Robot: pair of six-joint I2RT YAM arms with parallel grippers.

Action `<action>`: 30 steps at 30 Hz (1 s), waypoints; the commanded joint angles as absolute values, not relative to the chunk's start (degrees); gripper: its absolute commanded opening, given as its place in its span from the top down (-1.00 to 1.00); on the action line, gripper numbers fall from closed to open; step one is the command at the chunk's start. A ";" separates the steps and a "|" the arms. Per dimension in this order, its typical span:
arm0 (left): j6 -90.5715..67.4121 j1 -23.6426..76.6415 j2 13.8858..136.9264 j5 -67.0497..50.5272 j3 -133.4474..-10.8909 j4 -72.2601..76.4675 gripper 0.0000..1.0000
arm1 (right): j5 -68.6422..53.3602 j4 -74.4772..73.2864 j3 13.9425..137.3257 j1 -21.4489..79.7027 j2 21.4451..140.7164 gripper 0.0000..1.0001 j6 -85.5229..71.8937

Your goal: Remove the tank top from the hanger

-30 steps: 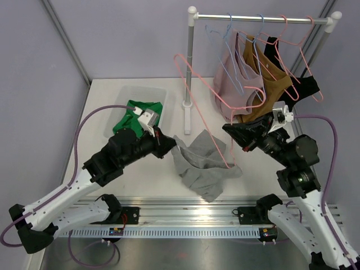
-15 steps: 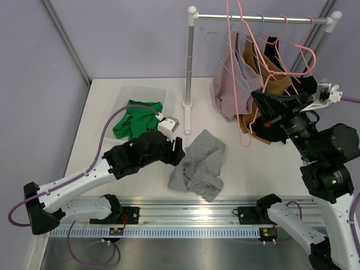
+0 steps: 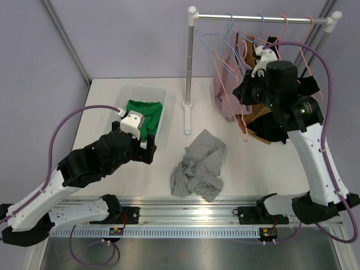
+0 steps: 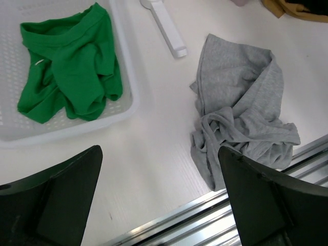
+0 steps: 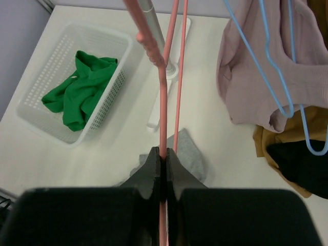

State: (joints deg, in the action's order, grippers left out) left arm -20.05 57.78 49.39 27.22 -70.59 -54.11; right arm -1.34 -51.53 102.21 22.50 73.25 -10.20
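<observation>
The grey tank top (image 3: 199, 166) lies crumpled on the white table, off any hanger; it also shows in the left wrist view (image 4: 241, 110) and under the right gripper (image 5: 188, 149). My left gripper (image 3: 148, 148) hovers left of it, open and empty (image 4: 160, 154). High by the clothes rail, my right gripper (image 3: 245, 97) is shut on the bare pink hanger (image 3: 244, 121), with its wire pinched between the jaws (image 5: 163, 151). The pink hanger (image 5: 162, 97) carries no garment.
A white basket (image 3: 125, 93) at the back left holds a green garment (image 3: 142, 110). The rack's post (image 3: 189, 62) and foot (image 4: 165, 25) stand behind the tank top. On the rail (image 3: 259, 18) hang mauve (image 5: 251, 77), mustard (image 3: 264, 121) and black (image 3: 306, 87) garments and a blue hanger (image 5: 271, 56).
My left gripper opened, let go of the tank top and drew back left. The right arm lifted the pink hanger, out of the tank top, up toward the rail.
</observation>
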 commanded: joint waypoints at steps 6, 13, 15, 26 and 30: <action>-12.92 57.92 38.69 28.83 -59.52 -48.96 -0.98 | 2.12 -56.41 126.10 22.85 91.38 1.00 -6.07; -13.01 57.83 35.34 28.74 -57.75 -46.85 -0.98 | 0.26 -61.17 148.52 22.33 107.04 1.00 -5.89; -13.09 57.75 34.54 28.65 -57.48 -46.76 -0.98 | -1.30 -60.65 151.87 21.89 109.86 1.00 -6.06; -13.36 56.61 34.36 26.20 -56.69 -46.05 -0.98 | -2.11 -54.94 158.21 17.84 118.04 1.00 -6.16; -13.10 54.06 35.07 23.39 -56.60 -45.44 -0.98 | -2.46 -55.19 157.15 17.75 119.00 1.00 -5.89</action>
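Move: The rail spot for the pink hanger in the right gripper is some 23 cm ahead, 3 cm left and 12 cm above that hand. An empty blue hanger hangs there, about 22 cm ahead and 2 cm left; the mauve tank top is roughly 25 cm straight ahead and 8 cm lower. From the left hand, the grey tank top lies about 6 cm ahead, 23 cm right and 28 cm below. Carry the empty pink hanger forward to the rail with the right gripper, about 18 cm, fingers kept shut on it and the wrist nearly steady; bow a few centimetres up and left on the way, then ease back down and to the right as the hook reaches the rail beside the blue hanger. Shift the open, empty left gripper about 4 cm left and some 3 cm down. ##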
